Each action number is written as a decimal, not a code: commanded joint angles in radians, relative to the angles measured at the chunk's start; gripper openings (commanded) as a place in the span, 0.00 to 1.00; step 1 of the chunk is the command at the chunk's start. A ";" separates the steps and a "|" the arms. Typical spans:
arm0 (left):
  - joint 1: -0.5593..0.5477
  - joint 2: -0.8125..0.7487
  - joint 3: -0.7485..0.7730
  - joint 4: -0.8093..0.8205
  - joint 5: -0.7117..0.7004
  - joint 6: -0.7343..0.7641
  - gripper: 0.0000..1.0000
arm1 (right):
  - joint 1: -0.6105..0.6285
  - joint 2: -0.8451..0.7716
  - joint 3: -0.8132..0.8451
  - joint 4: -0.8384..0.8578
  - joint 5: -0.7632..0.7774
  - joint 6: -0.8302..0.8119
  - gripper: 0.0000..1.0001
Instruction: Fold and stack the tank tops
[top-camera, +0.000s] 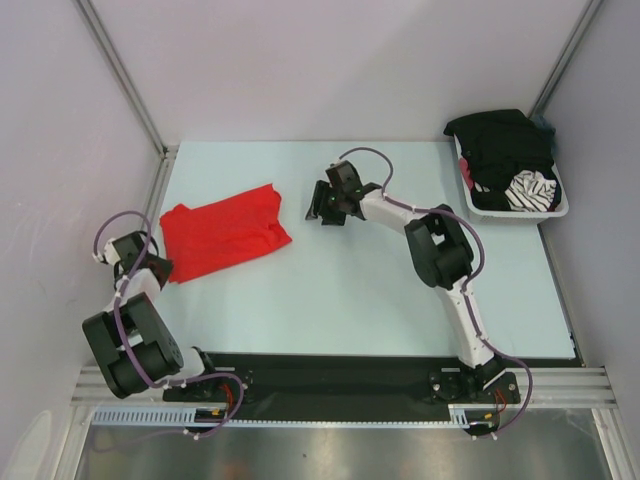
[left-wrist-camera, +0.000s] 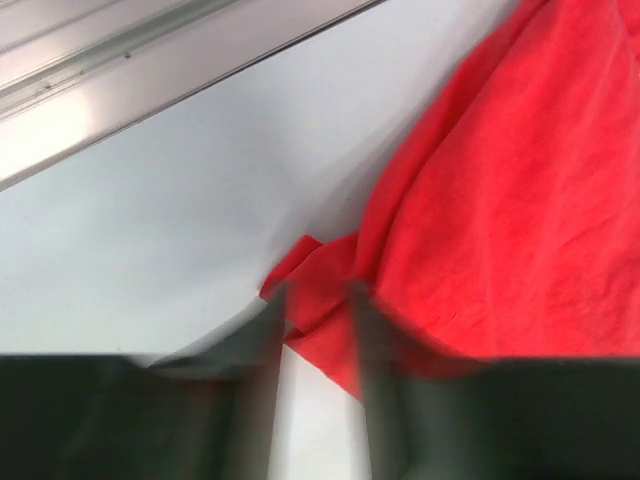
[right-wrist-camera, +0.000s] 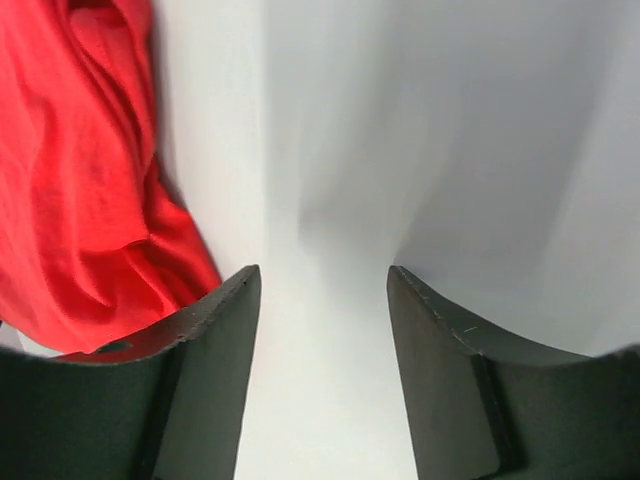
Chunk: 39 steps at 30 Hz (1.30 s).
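The red tank top (top-camera: 225, 232) lies loosely folded and rumpled on the left half of the table. My left gripper (top-camera: 160, 268) is at its near-left corner. In the left wrist view its blurred fingers stand slightly apart, so the left gripper (left-wrist-camera: 318, 295) is open, and the red corner (left-wrist-camera: 310, 275) lies loose between the tips. My right gripper (top-camera: 325, 210) hovers just right of the red tank top (right-wrist-camera: 80, 170). It is open over bare table, and the right gripper (right-wrist-camera: 322, 275) has nothing between its fingers. The black tank top (top-camera: 500, 140) lies heaped in the basket.
A white basket (top-camera: 562, 200) stands at the table's far right corner, also holding a striped black-and-white cloth (top-camera: 530, 190). A metal rail (left-wrist-camera: 120, 80) runs along the table's left edge, close to my left gripper. Grey walls enclose the table's far and side edges.
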<state>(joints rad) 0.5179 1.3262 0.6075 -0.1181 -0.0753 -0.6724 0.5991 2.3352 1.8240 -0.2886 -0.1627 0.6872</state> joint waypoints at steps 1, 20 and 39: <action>0.018 -0.021 -0.002 0.023 0.006 -0.004 0.47 | 0.018 -0.076 -0.031 0.025 -0.018 -0.051 0.57; 0.008 -0.084 -0.032 0.081 0.169 0.054 0.76 | 0.076 -0.013 -0.063 0.181 -0.311 -0.075 0.52; -0.012 -0.036 -0.022 0.113 0.210 0.059 0.77 | 0.073 -0.039 -0.116 0.118 -0.187 -0.080 0.00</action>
<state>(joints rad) 0.5194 1.3071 0.5747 -0.0357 0.1131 -0.6350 0.6743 2.3749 1.7687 -0.1604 -0.4156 0.6128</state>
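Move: The red tank top's near-right corner is the right hand's target, about 5 cm back, 6 cm to its left and 2 cm below; the far-right corner is some 8 cm ahead and 10 cm left of that hand. From the left hand, the near-right corner lies about 7 cm ahead and 28 cm to the right, the near-left corner almost directly beneath, roughly 2 cm back and 1 cm right, and the far-left corner about 14 cm ahead and 1 cm left. With its fingers still parted, the right hand goes about 6 cm back and 6 cm left to the red tank top's near-right corner, turning some 20 degrees counter-clockwise, then dips a couple of centimetres and shuts its fingertips to pinch that corner. Meanwhile the left hand opens wide and comes free at the near-left corner, lifts about 3 cm, then sinks back most of that way, ending 2 to 3 cm farther right and a little forward, open over the cloth's left end. ##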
